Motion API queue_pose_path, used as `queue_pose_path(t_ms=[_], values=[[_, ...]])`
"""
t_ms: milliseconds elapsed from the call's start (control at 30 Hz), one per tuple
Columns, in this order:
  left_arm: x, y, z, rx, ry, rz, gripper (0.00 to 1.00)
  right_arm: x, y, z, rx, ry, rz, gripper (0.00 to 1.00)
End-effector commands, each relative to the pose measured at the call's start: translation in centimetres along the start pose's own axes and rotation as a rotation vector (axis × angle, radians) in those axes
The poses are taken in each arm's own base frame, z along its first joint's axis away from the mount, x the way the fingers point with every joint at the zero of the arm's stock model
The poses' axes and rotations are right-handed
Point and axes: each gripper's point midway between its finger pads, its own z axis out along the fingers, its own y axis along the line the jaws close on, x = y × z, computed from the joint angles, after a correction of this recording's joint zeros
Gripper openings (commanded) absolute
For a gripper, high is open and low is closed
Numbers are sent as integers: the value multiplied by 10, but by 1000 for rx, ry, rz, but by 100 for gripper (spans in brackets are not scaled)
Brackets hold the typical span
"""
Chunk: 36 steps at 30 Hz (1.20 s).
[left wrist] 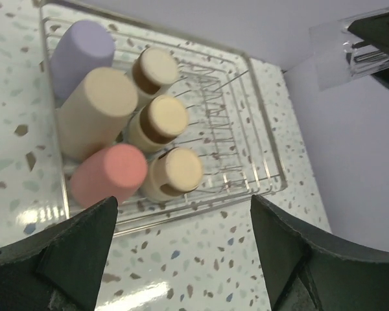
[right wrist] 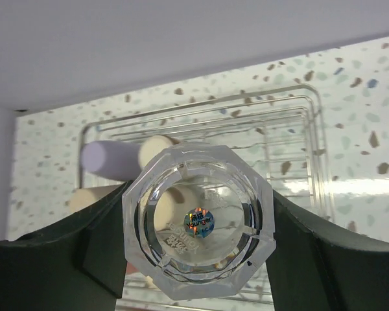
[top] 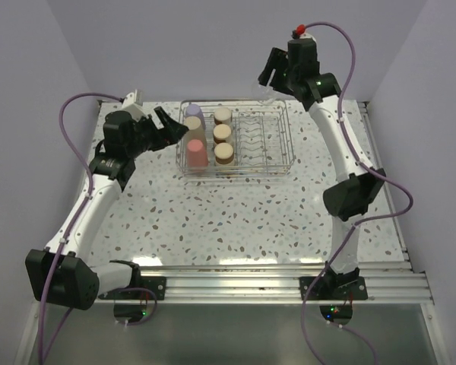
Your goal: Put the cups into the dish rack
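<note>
The dish rack (top: pixel 286 149) is a silver wire basket at the back of the speckled table. In its left half stand upside down a lavender cup (top: pixel 195 115), a tan cup (top: pixel 194 129), a red cup (top: pixel 196 153) and three pale cups with dark bands (top: pixel 223 134). Just left of the rack, my left gripper (top: pixel 164 124) is open, with only tabletop between its fingers (left wrist: pixel 84 240). My right gripper (top: pixel 270 73) hangs above the rack's far edge, shut on the clear cup (right wrist: pixel 198 220), whose base faces the camera. The left wrist view also shows this cup (left wrist: pixel 340 55).
Thin divider prongs (top: pixel 258 137) stand in the rack's right half. Pale walls close in behind the rack and on both sides. Purple cables (top: pixel 353 61) loop from both arms. A metal rail (top: pixel 235 281) runs along the table's near edge.
</note>
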Motion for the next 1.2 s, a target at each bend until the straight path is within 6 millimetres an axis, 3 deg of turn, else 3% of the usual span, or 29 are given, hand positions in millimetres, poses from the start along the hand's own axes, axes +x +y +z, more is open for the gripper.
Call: queue_pose_path(t_ms=[0, 333, 433, 800, 1000, 1167], values=[[30, 39, -16, -159, 102, 84, 86, 17, -50, 23, 232, 33, -154, 0], [31, 45, -16, -181, 135, 151, 86, 41, -78, 78, 343, 46, -267, 0], [34, 44, -13, -170, 146, 150, 86, 43, -82, 84, 364, 42, -283, 0], [35, 46, -9, -164, 148, 151, 85, 94, -106, 127, 406, 134, -323, 0], [35, 48, -8, -173, 151, 158, 85, 96, -107, 140, 401, 114, -315, 0], [35, 48, -7, -173, 151, 156, 85, 111, -116, 150, 422, 136, -322, 0]])
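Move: The right hand already holds the clear cup; its place, the rack's empty far-right part, lies about 7 cm ahead, 4 cm to the right and some 28 cm below. The far steel cup in the rack stands roughly 12 cm left and 7 cm ahead of that hand, the middle steel cup 12 cm left and 1 cm ahead, both about 28 cm lower. From the left hand that empty part lies about 22 cm ahead, 25 cm right and 23 cm below. Right hand lowers the held clear cup 23 cm towards the rack's far right; open left sinks 7 cm. ##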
